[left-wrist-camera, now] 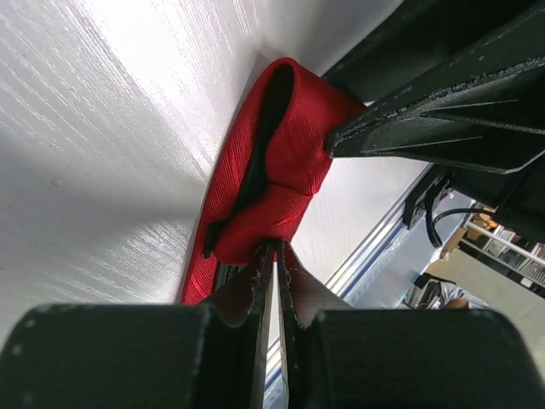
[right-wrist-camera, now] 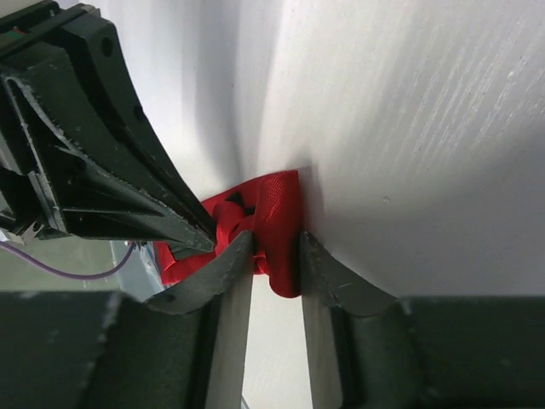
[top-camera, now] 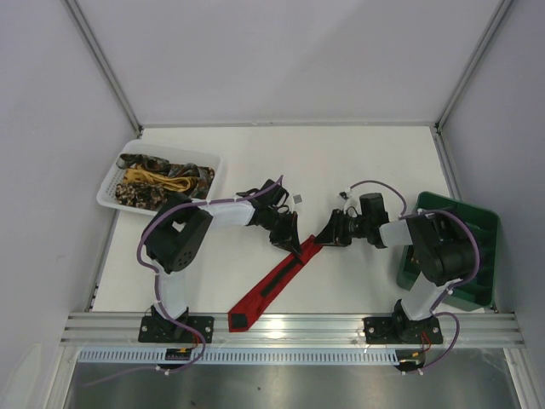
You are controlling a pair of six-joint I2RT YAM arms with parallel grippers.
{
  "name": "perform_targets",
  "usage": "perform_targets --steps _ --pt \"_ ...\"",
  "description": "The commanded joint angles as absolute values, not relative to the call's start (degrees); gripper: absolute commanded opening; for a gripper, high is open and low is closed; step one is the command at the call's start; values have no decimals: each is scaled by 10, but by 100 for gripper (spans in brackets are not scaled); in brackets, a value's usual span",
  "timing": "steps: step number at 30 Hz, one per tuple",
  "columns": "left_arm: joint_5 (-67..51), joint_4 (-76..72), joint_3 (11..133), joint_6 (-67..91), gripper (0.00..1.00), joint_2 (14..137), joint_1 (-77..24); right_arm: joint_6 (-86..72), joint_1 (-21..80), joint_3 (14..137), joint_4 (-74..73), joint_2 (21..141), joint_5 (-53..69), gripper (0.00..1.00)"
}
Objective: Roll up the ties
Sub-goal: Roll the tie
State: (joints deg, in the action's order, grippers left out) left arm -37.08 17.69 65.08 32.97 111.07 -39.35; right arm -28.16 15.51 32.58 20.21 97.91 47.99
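Note:
A bright red tie with dark backing lies slanted on the white table, its wide pointed end near the front rail. Its upper end is folded into a small roll between both grippers. My left gripper is shut on a fold of the red fabric. My right gripper is closing on the roll from the other side. Other ties, brown-gold patterned and yellow, lie in the white mesh basket at the back left.
A green compartment tray stands at the right edge behind the right arm. A small grey square is attached to the left gripper. The aluminium rail runs along the front edge.

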Motion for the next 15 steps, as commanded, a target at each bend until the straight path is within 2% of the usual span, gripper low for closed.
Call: perform_targets --steps 1,3,5,8,9,15 --pt "-293 200 638 297 12 1146 -389 -275 157 341 178 943 473 32" --pt "-291 200 639 295 12 1146 -389 -275 163 347 167 933 474 23" --pt "-291 201 641 294 12 1147 -388 -276 174 357 151 919 471 7" --pt "-291 202 642 294 11 1147 -388 -284 191 363 138 893 462 5" --pt "-290 202 642 294 11 1145 -388 -286 205 365 127 886 456 0" --pt "-284 207 635 294 11 1136 -384 -276 263 379 48 832 405 0"
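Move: The folded free end of the tie sits right between the pads of my half-open right hand, within a centimetre of its hand point. My shut left fingertips rest on the tie band some 6 cm to the left and 4 cm back of there, and from them that free end is about 4 cm ahead and 5 cm to the right. The wide end lies roughly 21 cm left and 21 cm back of my right hand, all at table height. My right hand shuts its fingers on the folded end of the tie and, already rising as they close, lifts it about 4.5 cm while swinging some 3 cm left and a little back, in towards my left fingers. My left hand keeps its shut tips pressed on the band there, and only at the end sinks and slips about 1 cm to its left. ##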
